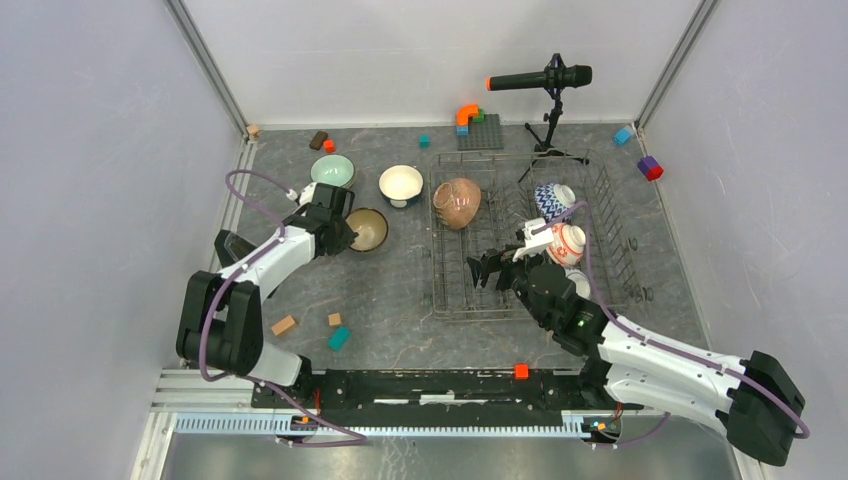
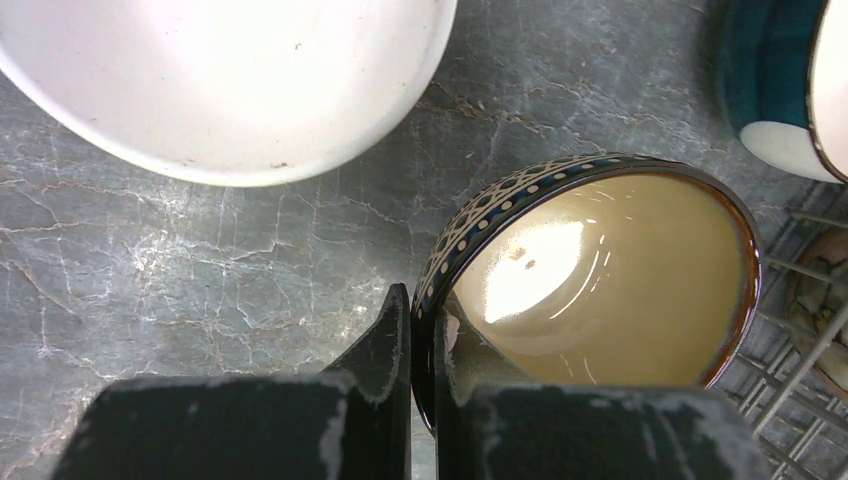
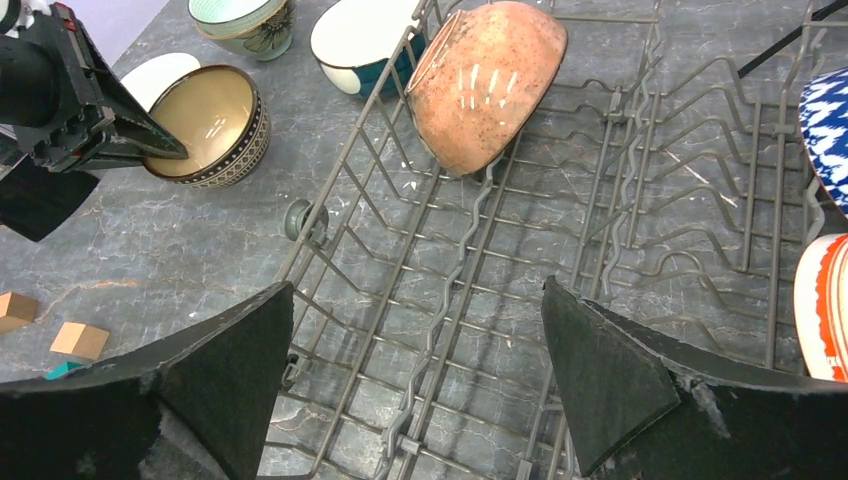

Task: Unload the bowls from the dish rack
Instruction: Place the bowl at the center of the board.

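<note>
The grey wire dish rack (image 1: 520, 290) (image 3: 600, 190) stands right of centre. Tilted in its far left corner is an orange-brown speckled bowl (image 1: 456, 203) (image 3: 485, 80). On its right side lean a blue-white zigzag bowl (image 1: 553, 200) (image 3: 825, 130) and a red-white bowl (image 1: 567, 243) (image 3: 825, 310). My left gripper (image 1: 348, 232) (image 2: 425, 330) is shut on the rim of a dark patterned bowl with a tan inside (image 1: 367, 228) (image 2: 610, 280) (image 3: 210, 125), left of the rack. My right gripper (image 1: 487, 268) (image 3: 417, 290) hangs open over the rack's bare near-left part.
A pale green bowl (image 1: 332, 170) (image 3: 245, 20), a teal bowl (image 1: 401, 185) (image 2: 790, 80) and a white bowl (image 2: 230, 80) sit on the table by the held bowl. Toy blocks (image 1: 285, 325) lie near left. A microphone tripod (image 1: 548, 130) and a studded plate (image 1: 480, 132) stand behind the rack.
</note>
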Controlling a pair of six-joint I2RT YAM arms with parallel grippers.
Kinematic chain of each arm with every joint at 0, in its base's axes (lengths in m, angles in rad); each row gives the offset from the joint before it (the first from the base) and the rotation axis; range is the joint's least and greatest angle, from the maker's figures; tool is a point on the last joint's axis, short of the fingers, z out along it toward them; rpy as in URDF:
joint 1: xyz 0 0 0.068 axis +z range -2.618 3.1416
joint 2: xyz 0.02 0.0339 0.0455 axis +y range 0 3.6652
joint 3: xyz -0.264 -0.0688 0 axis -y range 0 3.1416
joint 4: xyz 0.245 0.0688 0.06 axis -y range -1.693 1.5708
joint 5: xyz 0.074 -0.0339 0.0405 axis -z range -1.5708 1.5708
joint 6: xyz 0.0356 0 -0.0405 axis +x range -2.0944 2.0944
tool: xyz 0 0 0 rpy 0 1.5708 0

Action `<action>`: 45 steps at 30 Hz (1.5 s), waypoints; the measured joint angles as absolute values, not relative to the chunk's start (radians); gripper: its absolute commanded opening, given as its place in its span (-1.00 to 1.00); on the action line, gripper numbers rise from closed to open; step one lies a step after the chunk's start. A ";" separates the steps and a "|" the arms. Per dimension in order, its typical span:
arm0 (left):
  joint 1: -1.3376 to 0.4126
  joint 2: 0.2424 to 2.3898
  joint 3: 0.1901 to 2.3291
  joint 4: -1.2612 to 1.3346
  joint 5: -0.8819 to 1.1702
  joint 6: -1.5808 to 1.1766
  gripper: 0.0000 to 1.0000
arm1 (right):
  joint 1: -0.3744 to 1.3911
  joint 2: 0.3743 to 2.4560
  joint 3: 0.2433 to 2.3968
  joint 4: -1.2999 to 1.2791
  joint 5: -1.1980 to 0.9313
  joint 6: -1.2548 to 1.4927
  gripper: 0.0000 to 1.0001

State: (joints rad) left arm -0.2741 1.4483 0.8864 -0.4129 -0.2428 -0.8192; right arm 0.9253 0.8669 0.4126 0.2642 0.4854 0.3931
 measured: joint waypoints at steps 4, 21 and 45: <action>-0.258 1.477 0.886 -0.408 -0.229 -0.820 -0.96 | 0.925 0.867 0.394 0.283 0.471 0.397 0.96; -0.253 1.554 0.886 -0.379 -0.173 -0.821 -0.86 | 0.925 0.855 0.368 0.299 0.423 0.396 0.96; -0.253 1.556 0.886 -0.334 -0.135 -0.822 0.18 | 0.925 0.837 0.362 0.298 0.418 0.387 0.96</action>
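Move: The brown patterned bowl, its left rim already pinched by the left hand, goes to the board spot about 5 cm right of that hand, 1 cm ahead and some 7 below. Around it, about 5 cm below the hand, stand the orange bowl with the white inside, 10 cm left and 4 ahead; the teal bowl, 11 right and 11 ahead; and the green bowl, 4 left and 14 ahead. From the right hand the spot lies about 22 cm left, 8 ahead, 16 below. The brown patterned bowl is lowered about 3 cm onto the board by the left hand, which tips its fingers some 5 degrees steeper on the way. With the descent over, the fingers open slowly to about half, letting go of the left rim but still straddling it, while the hand eases roughly 1 cm to the right and slightly forward. ##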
